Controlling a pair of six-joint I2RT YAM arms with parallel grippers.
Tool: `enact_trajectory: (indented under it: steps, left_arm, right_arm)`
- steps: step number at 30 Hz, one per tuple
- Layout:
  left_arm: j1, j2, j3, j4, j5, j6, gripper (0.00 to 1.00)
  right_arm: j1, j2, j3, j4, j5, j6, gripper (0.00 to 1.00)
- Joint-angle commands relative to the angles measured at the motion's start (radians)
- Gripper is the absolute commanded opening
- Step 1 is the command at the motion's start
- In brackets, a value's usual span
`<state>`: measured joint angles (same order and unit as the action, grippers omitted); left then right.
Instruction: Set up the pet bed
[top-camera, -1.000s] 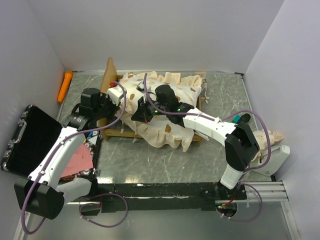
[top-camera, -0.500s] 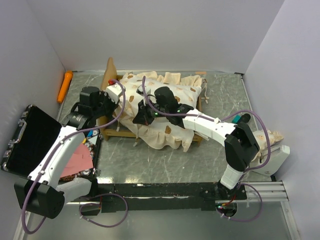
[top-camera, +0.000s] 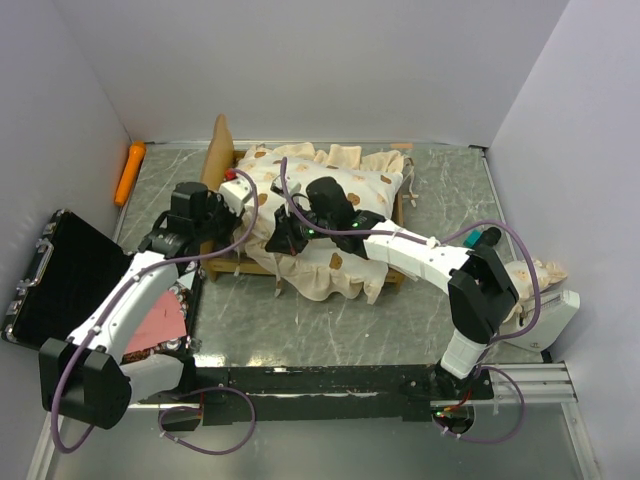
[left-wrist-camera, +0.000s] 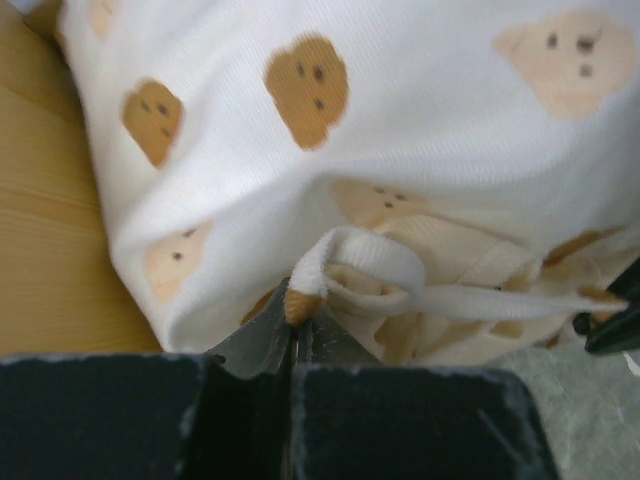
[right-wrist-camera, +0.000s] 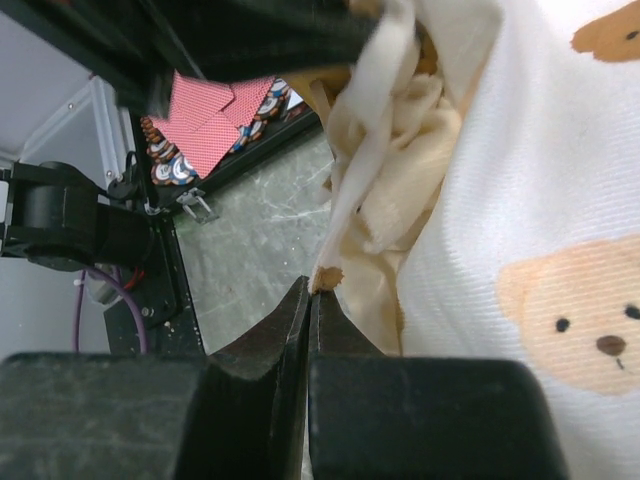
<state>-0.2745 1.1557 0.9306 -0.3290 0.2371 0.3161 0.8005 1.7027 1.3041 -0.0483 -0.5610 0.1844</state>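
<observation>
The pet bed's light-wood frame (top-camera: 216, 152) stands at the back of the table, headboard at the left. Its cream bear-print mattress (top-camera: 350, 190) lies across it, the ruffled edge hanging over the near rail. My left gripper (top-camera: 237, 196) is at the mattress's left end, shut (left-wrist-camera: 297, 320) on the tan tip of a white tie string (left-wrist-camera: 370, 262). Just right of it, my right gripper (top-camera: 283, 232) is shut (right-wrist-camera: 312, 295) on the tan tip of another cream tie string (right-wrist-camera: 365, 150) at the ruffle. The two grippers are close together.
An open black hard case (top-camera: 60, 285) holding red cards (top-camera: 155, 325) and chips lies at the left edge. An orange object (top-camera: 130, 172) rests at the back left. At the right edge sit a teal item (top-camera: 482, 238), a cream cloth bundle (top-camera: 540, 272) and a white object (top-camera: 548, 318).
My left gripper has come down a little, with its string. The near ruffle has shifted a little. The right gripper has barely moved.
</observation>
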Motion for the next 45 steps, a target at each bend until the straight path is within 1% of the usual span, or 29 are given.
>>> enact_trajectory:
  steps: [1, 3, 5, 7, 8, 9, 10, 12, 14, 15, 16, 17, 18, 20, 21, 24, 25, 29, 32, 38, 40, 42, 44, 45]
  left_arm:
    - [0.003, -0.001, 0.089, 0.132, -0.039, -0.017, 0.01]
    - [0.003, 0.018, 0.083, 0.177, -0.047, -0.018, 0.01]
    - [0.003, 0.045, 0.085, 0.183, -0.024, -0.012, 0.01]
    - [0.003, 0.071, 0.083, 0.180, -0.013, -0.014, 0.01]
    - [0.003, 0.078, 0.074, 0.179, -0.012, -0.015, 0.01]
    - [0.003, 0.079, 0.057, 0.195, -0.019, -0.017, 0.01]
    - [0.003, 0.073, 0.025, 0.223, -0.021, -0.012, 0.01]
    - [0.003, 0.065, -0.041, 0.293, -0.003, -0.008, 0.01]
    - [0.003, 0.081, -0.072, 0.349, 0.002, -0.020, 0.01]
    - [0.003, 0.097, -0.064, 0.341, 0.002, -0.026, 0.01]
    - [0.004, 0.108, -0.052, 0.331, -0.004, -0.028, 0.01]
    - [0.003, 0.114, -0.041, 0.302, -0.007, -0.029, 0.01]
    - [0.004, 0.113, -0.036, 0.294, -0.005, -0.032, 0.01]
    - [0.005, 0.098, -0.035, 0.283, 0.005, -0.032, 0.01]
    - [0.008, 0.088, -0.032, 0.271, 0.013, -0.037, 0.01]
    - [0.006, 0.064, -0.015, 0.202, 0.050, -0.038, 0.01]
    - [0.006, 0.052, -0.016, 0.180, 0.059, -0.040, 0.01]
    - [0.011, 0.003, -0.021, 0.125, 0.099, -0.034, 0.01]
    - [0.018, -0.013, -0.007, 0.078, 0.129, -0.034, 0.01]
    - [0.044, -0.022, 0.033, 0.013, 0.205, -0.063, 0.01]
    - [0.054, -0.036, 0.036, -0.004, 0.234, -0.063, 0.01]
    - [0.063, -0.053, 0.031, -0.011, 0.251, -0.063, 0.01]
    - [0.066, -0.070, 0.027, -0.018, 0.255, -0.066, 0.01]
    - [0.067, -0.073, 0.028, -0.024, 0.260, -0.069, 0.01]
  right_arm:
    - [0.006, -0.005, 0.000, 0.015, 0.016, -0.016, 0.00]
    - [0.008, 0.008, 0.007, 0.010, 0.016, -0.026, 0.00]
    - [0.011, 0.041, 0.052, -0.034, 0.012, -0.074, 0.00]
    - [0.023, 0.098, 0.166, -0.157, 0.035, -0.164, 0.00]
    - [0.032, 0.127, 0.205, -0.213, 0.073, -0.204, 0.00]
    - [0.032, 0.141, 0.227, -0.244, 0.069, -0.226, 0.00]
    - [0.032, 0.146, 0.219, -0.246, 0.064, -0.230, 0.00]
    - [0.032, 0.127, 0.157, -0.193, 0.027, -0.232, 0.00]
    - [0.035, 0.114, 0.101, -0.162, -0.070, -0.265, 0.00]
    - [0.042, 0.107, 0.084, -0.168, -0.127, -0.299, 0.02]
    - [0.052, 0.101, 0.066, -0.180, -0.158, -0.331, 0.06]
    - [0.060, 0.092, 0.041, -0.188, -0.187, -0.362, 0.14]
    - [0.066, 0.078, 0.020, -0.189, -0.216, -0.384, 0.24]
    - [0.066, 0.031, -0.038, -0.153, -0.269, -0.404, 0.37]
    - [0.066, 0.009, -0.073, -0.125, -0.278, -0.411, 0.41]
    - [0.066, -0.086, -0.146, -0.015, -0.258, -0.425, 0.60]
    - [0.069, -0.110, -0.161, 0.042, -0.238, -0.422, 0.62]
    - [0.107, -0.166, -0.232, 0.324, -0.206, -0.483, 0.62]
    - [0.126, -0.128, -0.221, 0.447, -0.186, -0.548, 0.62]
    - [0.129, -0.002, -0.155, 0.533, -0.031, -0.595, 0.61]
    - [0.126, 0.012, -0.166, 0.589, 0.033, -0.573, 0.61]
    - [0.099, 0.018, -0.175, 0.646, 0.035, -0.516, 0.60]
    - [0.085, 0.029, -0.161, 0.653, 0.023, -0.467, 0.57]
    - [0.086, 0.037, -0.149, 0.637, 0.029, -0.462, 0.56]
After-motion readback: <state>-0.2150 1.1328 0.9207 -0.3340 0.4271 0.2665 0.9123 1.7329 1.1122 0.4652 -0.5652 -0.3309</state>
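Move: The right hand holds the end of a cloth strap; the strap loop it works at is in the left fingertips, about 9 cm to its left, 5 cm farther ahead and a touch higher. From the right hand, the headboard stands roughly 14 cm left and 11 cm ahead, and the middle of the printed cushion some 11 cm right and 12 cm ahead, both several centimetres lower. The loop sits right at the left hand's shut fingers. After a small nudge forward and left, the right hand sweeps down and back about 8 cm, opening past halfway and letting go of the strap. It then climbs some 10 cm, rolling roughly 40 degrees, and swings forward and left to bring its open fingers close beside the loop. The left hand keeps its pinch, bobbing forward and up, then down, before easing back. ##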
